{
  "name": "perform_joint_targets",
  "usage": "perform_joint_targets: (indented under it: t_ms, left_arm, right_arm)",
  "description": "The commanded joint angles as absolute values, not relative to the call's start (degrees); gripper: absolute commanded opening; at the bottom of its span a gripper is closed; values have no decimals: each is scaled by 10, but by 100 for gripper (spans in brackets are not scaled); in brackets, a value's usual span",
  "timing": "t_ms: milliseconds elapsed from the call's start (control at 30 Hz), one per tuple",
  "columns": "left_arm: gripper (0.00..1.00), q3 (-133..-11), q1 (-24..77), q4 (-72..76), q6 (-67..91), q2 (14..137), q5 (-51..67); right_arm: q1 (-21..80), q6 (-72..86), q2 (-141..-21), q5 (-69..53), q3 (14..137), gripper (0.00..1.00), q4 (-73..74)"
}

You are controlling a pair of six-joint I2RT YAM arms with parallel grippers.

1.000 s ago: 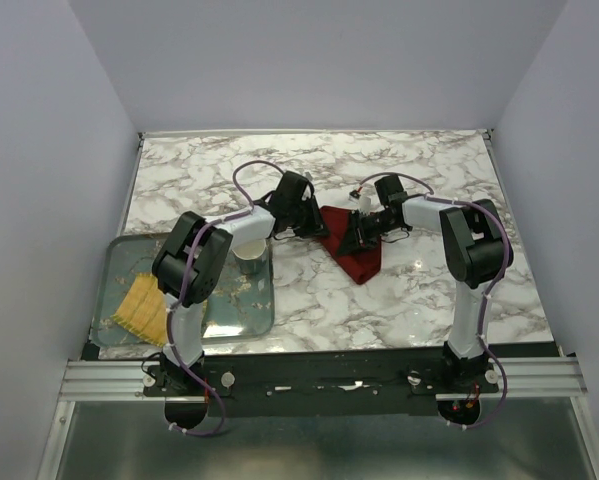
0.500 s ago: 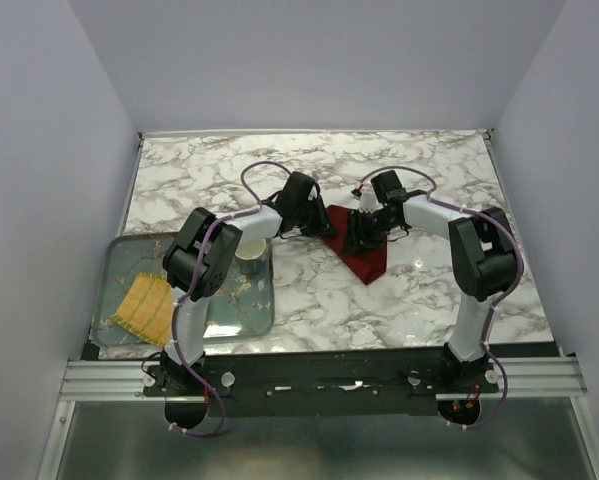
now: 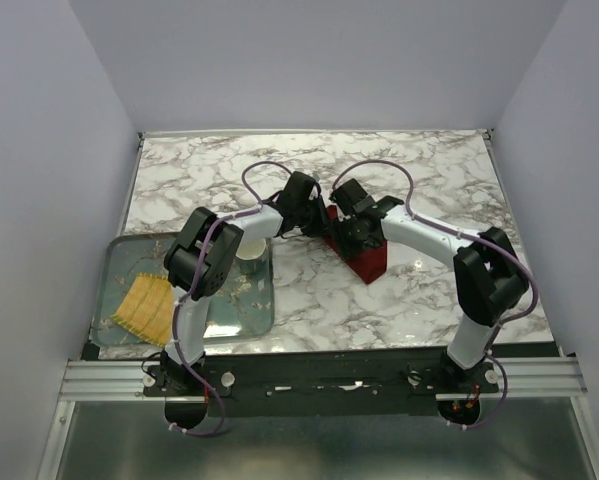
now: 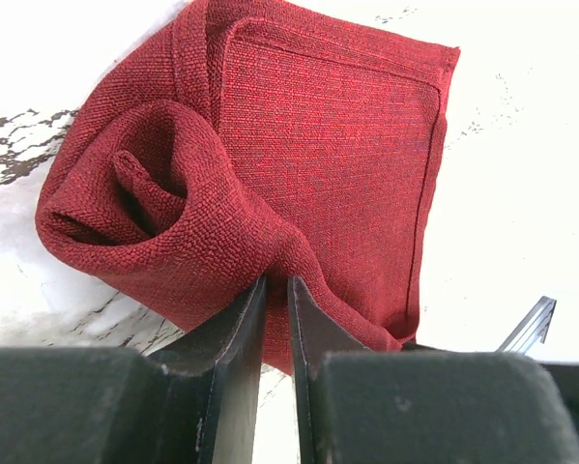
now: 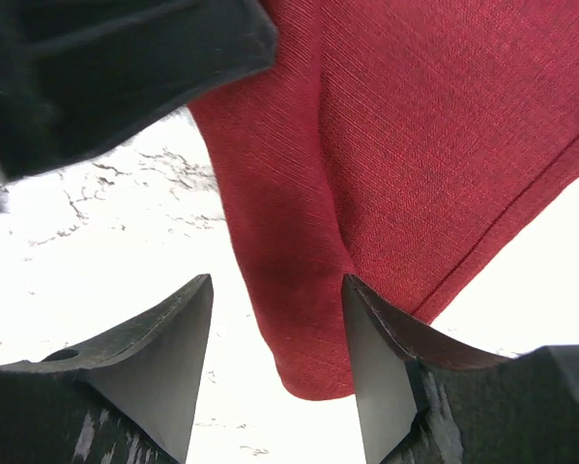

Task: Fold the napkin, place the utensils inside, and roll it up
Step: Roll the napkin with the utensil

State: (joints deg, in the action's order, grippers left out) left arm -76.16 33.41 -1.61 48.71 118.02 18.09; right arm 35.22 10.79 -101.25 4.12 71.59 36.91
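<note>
The burgundy napkin (image 3: 365,262) lies partly rolled on the marble table, behind the centre. In the left wrist view the napkin (image 4: 318,145) shows a rolled end at the left and a flat hemmed part. My left gripper (image 3: 314,222) (image 4: 276,290) is shut on a fold at the napkin's near edge. A slim silver utensil tip (image 4: 529,329) sticks out at the napkin's lower right. My right gripper (image 3: 347,232) (image 5: 277,282) is open and straddles the napkin's (image 5: 415,126) rolled edge, with its right finger touching the cloth. The rest of the utensils is hidden.
A metal tray (image 3: 114,262) sits at the table's left front with a yellow woven mat (image 3: 144,305) in it. A white cup (image 3: 247,258) stands at the tray's right rim, under the left arm. The left gripper's black body (image 5: 105,68) is close beside the right gripper.
The right gripper has risen a little, turned and opened beside the left gripper. The left gripper shifted slightly right and still holds the cloth.
</note>
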Motion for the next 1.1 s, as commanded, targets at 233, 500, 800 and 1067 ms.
perform_joint_targets:
  t_ms: [233,500,800,1067]
  left_arm:
    - [24,-766,336,-48,483,1205,166]
    - [24,-758,334,-41,490,1195,170]
    - [24,-741,330,-29,497,1185,177]
    - [30,-716,317,-11,498,1143,182]
  right_arm:
    - [400,121,-1088,175,752,64,368]
    - [400,131,-1100,195,708,57,324]
    - [399,156,-1097,180,657,51,280]
    - [377,156,-1078,151,624,25,247]
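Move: Just below the right hand's spread fingers runs the rolled edge of the napkin; the spot to be pinched is about 2 cm ahead, 1 cm left and 3 cm down. The roll's near end lies some 4 cm back and 2 cm right of this hand, 3 cm down. From the left hand, already on the roll's far part, that pinch spot is about 5 cm back and 6 cm right, some 1 cm below; the white cup stands roughly 19 cm left and 5 cm back. Sinking about 3 cm onto the napkin roll while easing some 2 cm forward and slightly left, the right hand straddles the roll and tips its fingers forward by roughly 10 degrees. Its fingers narrow from wide open and pinch the rolled cloth between their tips; the left hand stays put and keeps its hold farther along the roll. ##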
